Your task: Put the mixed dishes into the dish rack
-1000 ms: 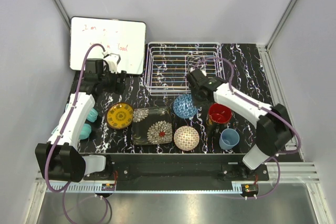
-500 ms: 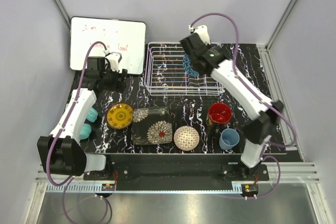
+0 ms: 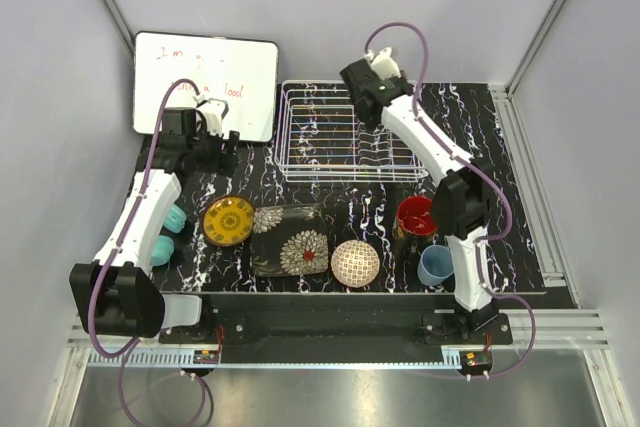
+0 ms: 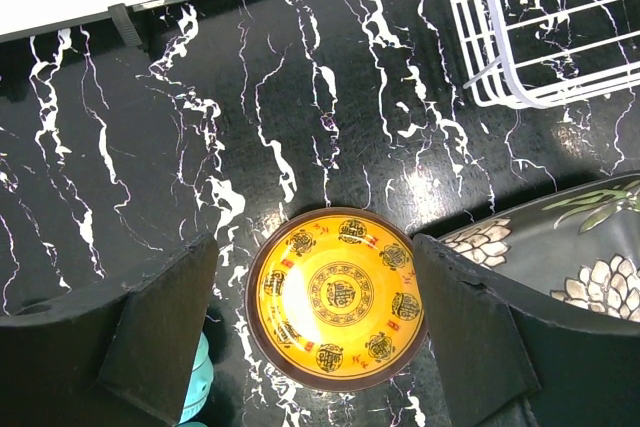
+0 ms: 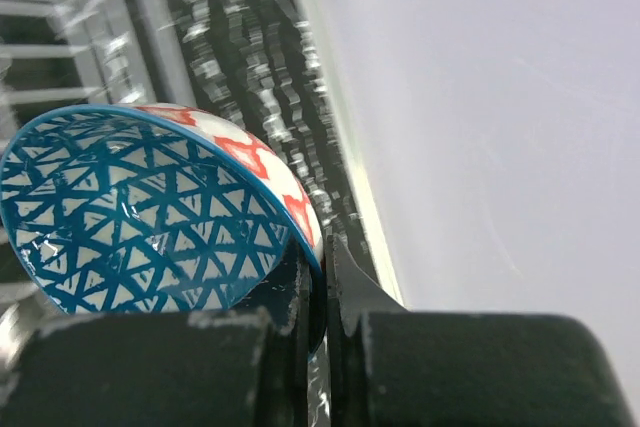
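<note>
My right gripper [image 5: 325, 257] is shut on the rim of the blue patterned bowl [image 5: 140, 207], which tilts on edge. In the top view that gripper [image 3: 368, 107] hangs over the back of the white wire dish rack [image 3: 300, 172], and the bowl is hidden under it. My left gripper [image 4: 315, 247] is open, high above the yellow round plate [image 4: 337, 297], which shows between its fingers. On the table lie the yellow plate [image 3: 228, 220], the dark floral plate [image 3: 291, 240], the beige bowl [image 3: 355, 263], the black mug with red inside [image 3: 417, 217] and the light-blue cup [image 3: 436, 265].
A whiteboard [image 3: 205, 82] with writing leans at the back left, just behind my left wrist. Teal dishes [image 3: 168, 232] lie by the left arm near the table's left edge. A corner of the rack [image 4: 520, 97] shows at the upper right of the left wrist view.
My right arm has lifted the blue bowl from the table beside the mug and carried it back over the dish rack. The left arm has barely moved.
</note>
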`<state>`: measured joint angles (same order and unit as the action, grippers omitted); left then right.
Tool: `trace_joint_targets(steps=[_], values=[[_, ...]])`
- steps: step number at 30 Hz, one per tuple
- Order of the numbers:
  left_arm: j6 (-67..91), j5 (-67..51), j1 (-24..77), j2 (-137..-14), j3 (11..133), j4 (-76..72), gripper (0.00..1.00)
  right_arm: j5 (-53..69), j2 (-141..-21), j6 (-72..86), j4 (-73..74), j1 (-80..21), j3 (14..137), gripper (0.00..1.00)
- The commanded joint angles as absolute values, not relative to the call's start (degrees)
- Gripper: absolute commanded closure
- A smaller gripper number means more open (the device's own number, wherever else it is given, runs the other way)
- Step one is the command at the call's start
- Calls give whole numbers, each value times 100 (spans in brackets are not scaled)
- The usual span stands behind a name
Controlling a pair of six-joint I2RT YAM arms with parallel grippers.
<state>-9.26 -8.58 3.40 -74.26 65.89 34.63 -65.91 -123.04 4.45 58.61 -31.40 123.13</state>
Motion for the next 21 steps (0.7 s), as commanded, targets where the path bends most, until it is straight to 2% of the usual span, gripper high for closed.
trace_joint_targets(steps=[1, 11, 21], values=[[-949, -835, 308, -7233, 6618, 3393, 18, -7469, -12383, 369, 5529, -2742, 12726, 100], [-1002, -730, 290, -7111, 6706, 3568, 18, -8165, -13965, 246, 5326, -2707, 13913, 100], [-976, -729, 237, -7119, 6671, 3604, 18, -8245, -14326, -184, 4825, -2716, 13869, 100]])
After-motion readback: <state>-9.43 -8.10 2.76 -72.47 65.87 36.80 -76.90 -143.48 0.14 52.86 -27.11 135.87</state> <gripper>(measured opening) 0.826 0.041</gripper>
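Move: My right hand holds the blue bowl by its rim high above the table. The right end of the dish rack lies about 5 cm ahead of it, roughly level sideways and some 17 cm below. The red bowl is about 20 cm back, straight behind, and the patterned bowl about 31 cm back and 15 cm left, both some 21 cm below. From my left hand, that rack end is roughly 14 cm ahead, 42 cm right and 13 cm below. Keeping the blue bowl's rim pinched, I swing my right hand about 5 cm to the right, then carry it forward and down over the rack's right end, sinking some 7 cm overall and easing slightly back left before settling. My wrist turns about 15 degrees, so the fingers point more to the right and more level. ##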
